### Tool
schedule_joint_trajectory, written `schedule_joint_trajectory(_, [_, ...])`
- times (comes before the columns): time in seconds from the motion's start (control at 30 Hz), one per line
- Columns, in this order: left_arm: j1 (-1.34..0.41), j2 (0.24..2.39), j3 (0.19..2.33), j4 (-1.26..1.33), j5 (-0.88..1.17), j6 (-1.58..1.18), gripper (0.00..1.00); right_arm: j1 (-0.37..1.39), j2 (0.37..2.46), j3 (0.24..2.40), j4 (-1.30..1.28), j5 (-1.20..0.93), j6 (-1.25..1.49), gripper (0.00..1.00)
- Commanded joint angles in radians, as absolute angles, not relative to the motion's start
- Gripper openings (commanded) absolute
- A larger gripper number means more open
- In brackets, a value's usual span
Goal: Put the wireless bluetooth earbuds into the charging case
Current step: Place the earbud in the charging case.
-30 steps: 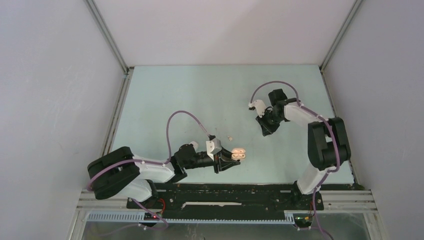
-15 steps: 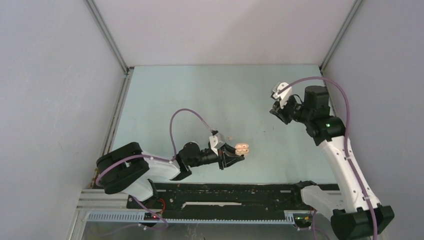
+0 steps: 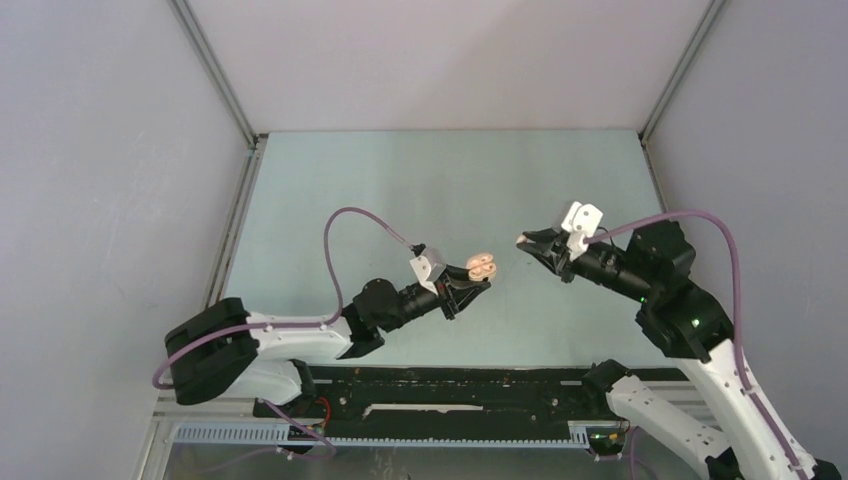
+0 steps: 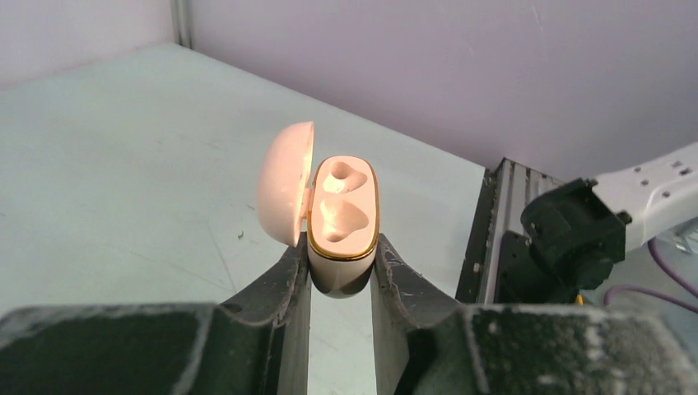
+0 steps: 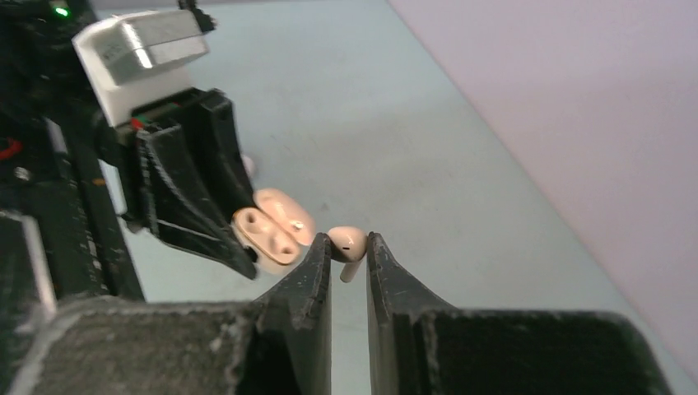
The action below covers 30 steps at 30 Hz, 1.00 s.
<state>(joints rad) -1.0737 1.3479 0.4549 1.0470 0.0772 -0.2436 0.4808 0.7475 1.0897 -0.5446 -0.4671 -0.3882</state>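
Observation:
My left gripper [image 3: 462, 290] is shut on the lower body of a beige-pink charging case [image 3: 482, 265] and holds it above the table. In the left wrist view the case [image 4: 344, 218] stands between the fingers with its lid [image 4: 284, 193] hinged open to the left, and both sockets are empty. My right gripper [image 3: 525, 241] is shut on one beige-pink earbud [image 5: 350, 241], stem pointing down. It hovers just right of the case [image 5: 267, 234], a small gap apart. Another small pale bud [image 5: 247, 164] shows faintly on the table behind the left fingers [image 5: 197, 197].
The pale green table [image 3: 420, 190] sits inside grey walls with metal corner posts. A black rail [image 3: 450, 385] runs along the near edge. The right arm's black joint [image 4: 576, 239] is close on the right in the left wrist view.
The right arm has risen high above the table with the earbud. The left arm has carried the open case farther from the near edge, toward the right gripper.

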Motion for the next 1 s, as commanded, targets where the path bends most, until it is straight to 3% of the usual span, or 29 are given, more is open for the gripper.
schedule_joint_trajectory(0.0, [-1.140,1.239,0.536,0.957,-0.122,-0.065,0.00,0.618,0.698,1.057,-0.431,-0.307,-0.235,0.00])
schedule_joint_trajectory(0.17, [-1.201,1.193,0.587,0.895,-0.248,0.076,0.00,0.653,0.670,0.968,-0.311,-0.224,-0.135,0.00])
schedule_joint_trajectory(0.43, [-1.227,1.188,0.595,0.932,-0.310,0.081,0.00,0.682,0.621,0.887,-0.195,-0.205,-0.010,0.00])
schedule_joint_trajectory(0.97, [-1.229,1.237,0.631,0.943,-0.217,0.008,0.00,0.714,0.610,0.804,-0.062,-0.229,-0.020,0.00])
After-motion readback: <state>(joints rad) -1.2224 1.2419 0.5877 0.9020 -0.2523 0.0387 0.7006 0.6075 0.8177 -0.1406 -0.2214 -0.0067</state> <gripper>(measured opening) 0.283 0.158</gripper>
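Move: The open charging case, already in the left fingers, lies about 7 cm to the left of the right hand, 2 cm back and roughly 12 cm below it; its raised lid stands some 2 cm forward of the case body and 1 cm higher. From the left hand, the earbud gripped in the right fingertips is about 8 cm to the right, 3 cm ahead and 13 cm higher. The open case is lifted towards the earbud: the left hand, still gripping the case, rises quickly by about 7 cm, then nearly stops, tipping its fingers up and turning counter-clockwise a little. The right hand keeps its pinch on the earbud and eases left, slightly back, towards the case, while its fingertips tilt up some 20 degrees. ##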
